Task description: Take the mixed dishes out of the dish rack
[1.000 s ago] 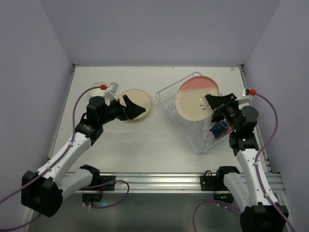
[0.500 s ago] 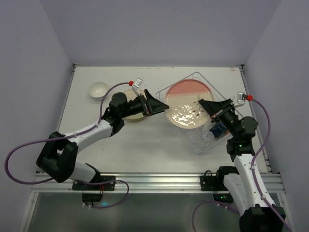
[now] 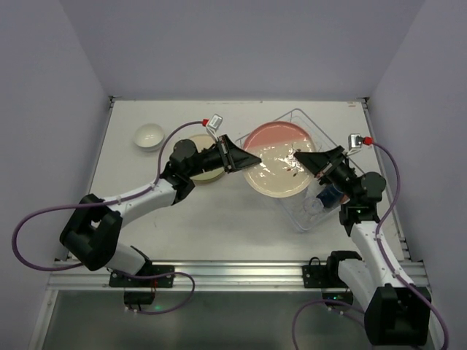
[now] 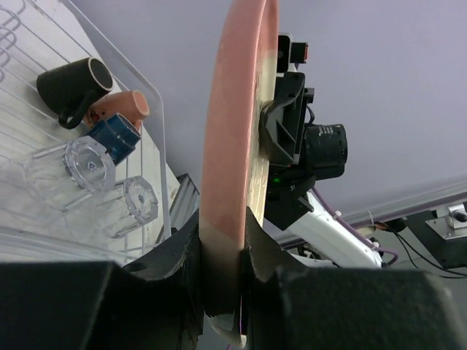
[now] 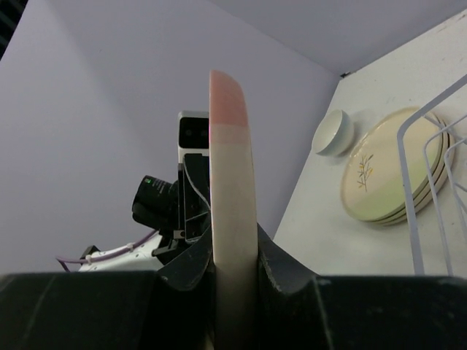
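Note:
A pink-and-cream plate (image 3: 279, 164) hangs tilted above the left edge of the wire dish rack (image 3: 319, 221). Both grippers hold it. My left gripper (image 3: 252, 157) is shut on its left rim, and my right gripper (image 3: 300, 160) is shut on its right rim. Each wrist view shows the plate edge-on (image 4: 233, 131) (image 5: 232, 168) between the pressed fingers. Inside the rack lie a dark cup (image 4: 73, 86), a salmon cup (image 4: 120, 108), a blue cup (image 4: 113, 136) and two clear glasses (image 4: 89, 162).
A stack of cream plates (image 3: 201, 175) lies on the table left of the rack, partly under my left arm. A small white bowl (image 3: 149, 136) sits further left. The same stack (image 5: 390, 171) and bowl (image 5: 334, 133) show in the right wrist view.
My right gripper carried the plate leftward, out over the rack's edge. My left arm swung over from the plate stack, met the plate's left rim and shut on it.

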Controlling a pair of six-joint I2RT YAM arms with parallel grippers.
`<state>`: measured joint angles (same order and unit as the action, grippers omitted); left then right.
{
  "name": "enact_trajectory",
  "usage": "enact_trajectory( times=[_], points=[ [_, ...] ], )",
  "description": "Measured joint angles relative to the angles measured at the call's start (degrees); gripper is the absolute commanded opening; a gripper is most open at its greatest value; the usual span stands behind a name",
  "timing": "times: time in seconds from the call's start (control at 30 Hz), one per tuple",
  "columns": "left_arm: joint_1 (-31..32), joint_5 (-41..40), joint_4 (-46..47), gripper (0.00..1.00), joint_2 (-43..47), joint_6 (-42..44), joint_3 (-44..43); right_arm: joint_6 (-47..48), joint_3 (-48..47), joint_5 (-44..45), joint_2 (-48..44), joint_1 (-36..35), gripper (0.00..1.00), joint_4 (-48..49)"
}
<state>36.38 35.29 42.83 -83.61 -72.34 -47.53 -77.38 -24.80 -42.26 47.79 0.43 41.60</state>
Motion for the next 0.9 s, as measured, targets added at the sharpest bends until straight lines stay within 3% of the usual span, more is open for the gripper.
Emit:
enact_trajectory(
  times=[0.1, 0.13, 0.33, 0.37, 0.5, 0.6, 0.9],
  points=[
    [-0.1, -1.1, -1.0, 0.0, 0.2, 0.1, 0.0, 0.1, 0.0, -0.7, 2.8, 0.1, 0.3, 1.7],
    [-0.2, -1.5, -1.8, 0.0, 0.3, 0.1, 0.0, 0.1, 0.0, -0.8, 3.8, 0.1, 0.45, 2.1],
    [0.1, -7.2, -11.5, 0.0, 3.5, 0.6, 1.6, 2.9, -0.6, 0.8, 8.8, 0.0, 0.81, 2.9],
    [0.1, -8.4, -13.3, 0.0, 4.5, 0.7, 1.8, 3.7, -0.9, 1.0, 9.2, 0.0, 0.95, 2.2],
    [-1.0, -12.7, -18.9, 0.0, 8.9, 1.2, 1.9, 7.5, -1.6, 2.5, 9.1, 0.0, 0.99, -1.4],
    [-5.6, -13.0, -20.7, 0.0, 12.7, 0.9, 2.3, 11.4, -1.8, 5.0, 6.6, 0.0, 0.99, -6.8],
    [-32.9, -14.1, -27.6, 0.0, 23.9, 2.1, 7.7, 24.3, -2.6, 12.7, -12.9, 0.0, 0.99, -25.8]
  ],
)
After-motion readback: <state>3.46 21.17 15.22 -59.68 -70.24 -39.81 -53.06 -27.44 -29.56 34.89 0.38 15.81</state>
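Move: The pink-and-cream plate is held by both hands; its middle lies some 6 cm right of the left hand and 5 cm left of the right. The plate stack it is bound for is about 18 cm left, 14 cm ahead and 24 cm below the left hand; the white bowl stands about 19 cm left of the stack and 9 cm farther out. The dish rack's middle is roughly 16 cm right and 10 cm ahead of the left hand. From the right hand the stack is some 28 cm left, 14 cm ahead. The plate passes wholly to the left hand: the right fingers open wide, dipping about 4 cm down and forward with it before drawing back and off to the right. Keeping its pinch on the rim, the left hand dips 3 cm, recovers that height, then sweeps left and forward, faster and faster, about 23 cm left and 10 cm forward towards the plate stack, turning some 45 degrees counter-clockwise. ##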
